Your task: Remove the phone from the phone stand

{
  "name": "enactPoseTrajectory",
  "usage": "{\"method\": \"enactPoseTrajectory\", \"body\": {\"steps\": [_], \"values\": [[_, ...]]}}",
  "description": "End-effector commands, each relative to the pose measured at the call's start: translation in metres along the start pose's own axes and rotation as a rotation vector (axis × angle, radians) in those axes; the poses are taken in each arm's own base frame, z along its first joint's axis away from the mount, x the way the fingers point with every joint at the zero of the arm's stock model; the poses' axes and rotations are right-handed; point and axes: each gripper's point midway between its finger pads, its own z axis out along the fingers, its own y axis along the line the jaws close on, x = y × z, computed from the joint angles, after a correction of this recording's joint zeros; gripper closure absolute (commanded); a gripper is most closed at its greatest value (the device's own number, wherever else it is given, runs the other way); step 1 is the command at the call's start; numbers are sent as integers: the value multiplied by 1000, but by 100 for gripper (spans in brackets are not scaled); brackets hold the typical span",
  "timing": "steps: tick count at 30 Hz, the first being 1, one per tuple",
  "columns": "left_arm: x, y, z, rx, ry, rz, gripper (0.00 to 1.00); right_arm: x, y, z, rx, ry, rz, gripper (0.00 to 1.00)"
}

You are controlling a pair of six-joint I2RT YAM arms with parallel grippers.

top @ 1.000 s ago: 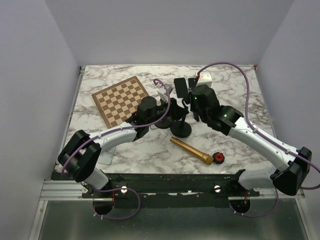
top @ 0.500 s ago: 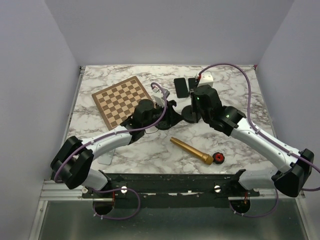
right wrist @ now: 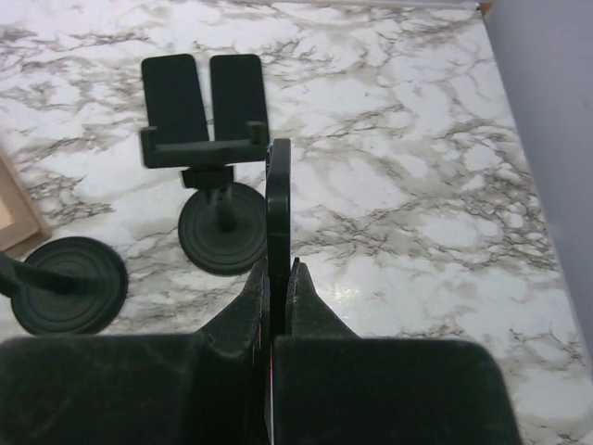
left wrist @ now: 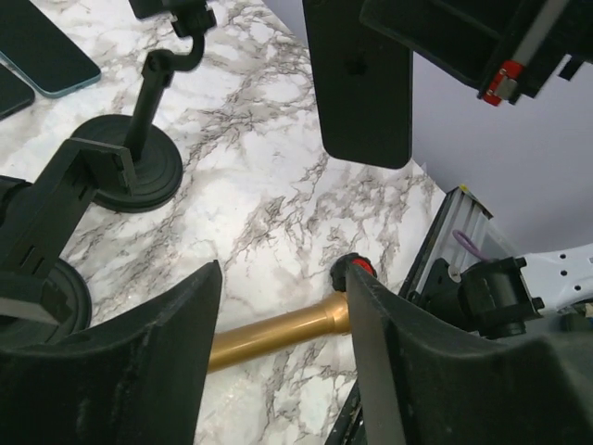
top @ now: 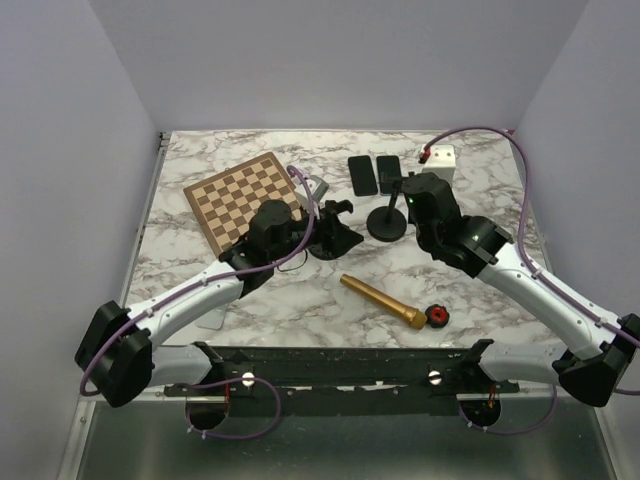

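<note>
My right gripper is shut on the black phone, which I see edge-on and upright between the fingers, clear of the table. The phone hangs in the air in the left wrist view too. The black phone stand sits just left of it, its cradle empty and its round base on the marble. My left gripper is open with nothing between its fingers. It sits beside a second black stand.
Two dark phones lie flat at the back. A chessboard is at the left. A gold tube and a red-and-black knob lie near the front.
The right gripper, shut on the phone, has moved right and away from the stand. The left gripper has opened and drawn back to the left.
</note>
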Motion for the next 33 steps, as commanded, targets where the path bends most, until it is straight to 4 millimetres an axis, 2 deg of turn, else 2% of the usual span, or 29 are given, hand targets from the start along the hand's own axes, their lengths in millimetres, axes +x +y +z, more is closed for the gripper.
{"method": "enactPoseTrajectory", "body": {"steps": [1, 4, 8, 11, 13, 15, 18, 24, 27, 33], "values": [[-26, -12, -26, -65, 22, 70, 30, -40, -43, -12, 141, -83, 80, 99], [-56, -18, -46, -131, 3, 102, 18, -42, -65, 6, 209, -42, 78, 99], [-98, -30, -72, -187, -52, 153, 15, -27, -98, 50, 277, 67, 96, 99], [-132, -36, -92, -233, -117, 213, 13, -16, -109, 86, 291, 142, 93, 99], [-151, -31, -103, -295, -154, 267, 12, -6, -107, 113, 303, 187, 71, 99], [-162, -24, -111, -352, -169, 315, 11, -2, -103, 134, 312, 203, 44, 99], [-167, -8, -118, -413, -178, 379, 10, 5, -100, 168, 331, 217, 9, 99], [-152, 29, -127, -523, -201, 433, 10, 33, -92, 234, 345, 304, -8, 99], [-150, 26, -133, -517, -205, 434, 10, 35, -77, 261, 302, 298, -26, 99], [-151, 24, -143, -528, -227, 455, 10, 62, -59, 312, 276, 352, -113, 99]]}}
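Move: The right hand already holds the phone clear of its stand; the bare spot beside the two laid phones lies about 28 cm ahead, 10 right and 28 below it. The nearer laid phone is 30 ahead and level sideways, the farther one 32 ahead, 7 left; the emptied stand is 14 ahead, 5 left. From the left hand that spot is some 44 cm ahead, 8 right. Right hand carries its phone 25 cm forward, down and right towards free marble; left hand opens, retreating leftward. ##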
